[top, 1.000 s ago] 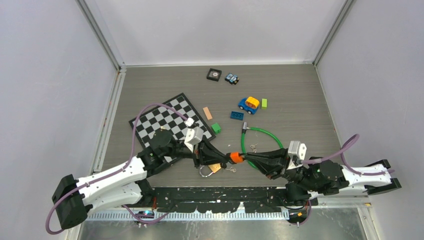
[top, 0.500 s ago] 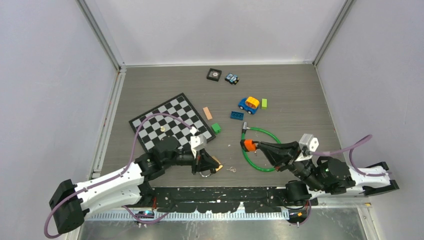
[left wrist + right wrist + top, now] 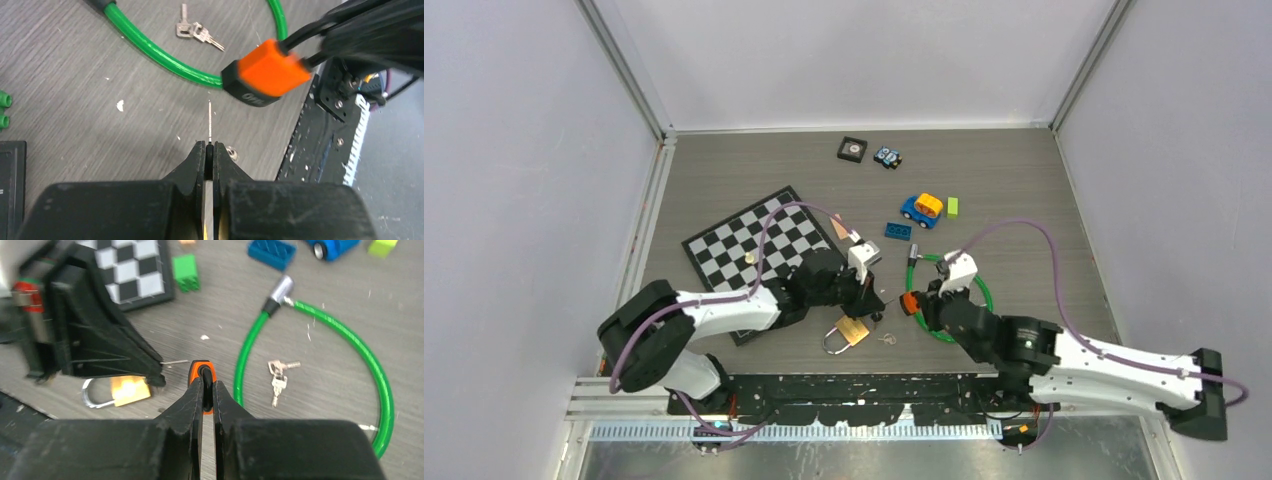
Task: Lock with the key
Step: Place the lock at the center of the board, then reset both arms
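My left gripper (image 3: 871, 300) is shut on a small silver key; its thin blade (image 3: 209, 117) sticks out from the fingertips (image 3: 209, 146) toward the orange lock head (image 3: 267, 72). My right gripper (image 3: 207, 385) is shut on that orange lock head (image 3: 201, 371) and holds it just right of the key tip (image 3: 175, 362), a small gap apart. In the top view the orange head (image 3: 908, 304) sits between the two grippers, with my right gripper (image 3: 916, 304) on it. The green cable (image 3: 974, 290) loops on the table behind.
A brass padlock (image 3: 849, 333) lies below my left gripper, with a loose key (image 3: 886, 338) beside it. A key bunch (image 3: 277, 377) lies inside the cable loop. The chessboard (image 3: 744, 240), a green brick (image 3: 186, 272), blue brick (image 3: 898, 231) and toy car (image 3: 921, 209) lie farther back.
Both arms have reached further onto the table. The two grippers, apart half a second ago, have come together again, key tip facing the orange lock head. The brass padlock stays on the table.
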`<action>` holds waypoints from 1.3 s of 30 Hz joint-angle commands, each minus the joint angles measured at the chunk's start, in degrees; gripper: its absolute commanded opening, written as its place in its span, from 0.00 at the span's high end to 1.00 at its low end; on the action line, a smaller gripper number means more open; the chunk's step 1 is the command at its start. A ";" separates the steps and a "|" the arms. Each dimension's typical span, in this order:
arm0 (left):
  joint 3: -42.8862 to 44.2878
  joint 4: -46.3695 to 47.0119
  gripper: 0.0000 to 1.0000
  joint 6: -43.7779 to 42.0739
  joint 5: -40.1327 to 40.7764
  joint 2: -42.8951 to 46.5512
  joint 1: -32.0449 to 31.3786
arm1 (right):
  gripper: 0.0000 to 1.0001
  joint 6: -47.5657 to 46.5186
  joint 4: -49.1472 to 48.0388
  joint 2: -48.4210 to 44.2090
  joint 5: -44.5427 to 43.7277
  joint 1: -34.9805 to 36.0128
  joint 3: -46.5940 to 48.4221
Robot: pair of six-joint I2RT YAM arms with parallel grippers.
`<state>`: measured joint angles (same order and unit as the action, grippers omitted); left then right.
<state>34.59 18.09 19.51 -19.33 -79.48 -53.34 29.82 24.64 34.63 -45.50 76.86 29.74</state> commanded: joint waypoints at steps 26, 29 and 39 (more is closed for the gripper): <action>6.72 -44.43 0.00 18.62 34.18 15.98 11.59 | 0.24 5.04 16.66 34.22 37.79 -39.22 19.71; 6.82 -48.88 0.00 20.12 36.21 19.44 12.72 | 0.24 6.52 15.84 33.86 41.01 -43.89 21.29; 5.57 -61.95 0.00 22.06 48.46 27.40 12.74 | 0.23 12.85 16.18 21.62 35.00 -58.56 16.05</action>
<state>40.88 -36.93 39.90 20.97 -54.06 -40.84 39.11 39.42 61.65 -3.90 19.53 47.77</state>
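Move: The left hand holds the black key about 4 cm above its landing spot, roughly 1 cm ahead and 1 cm right; the brass padlock lies some 5 cm back and 6 cm left, the chessboard's middle about 13 cm ahead and 27 cm left. The right hand holds the orange lock about 10 cm above its landing spot, some 2 cm ahead and 1 cm left; a pair of loose keys lies about 6 cm ahead and 5 cm right, the green hose loop's middle 5 cm ahead and 9 cm right. The left hand eases forward and slightly down to the table, opens wide to let go of the black key, then swings some 20 cm left to above the chessboard's near right edge, turning counter-clockwise. The right hand lowers the orange lock about 10 cm, tipping its fingers down, lets go of it beside the green hose, then lifts off forward and to the right towards the loose keys, still opening. ##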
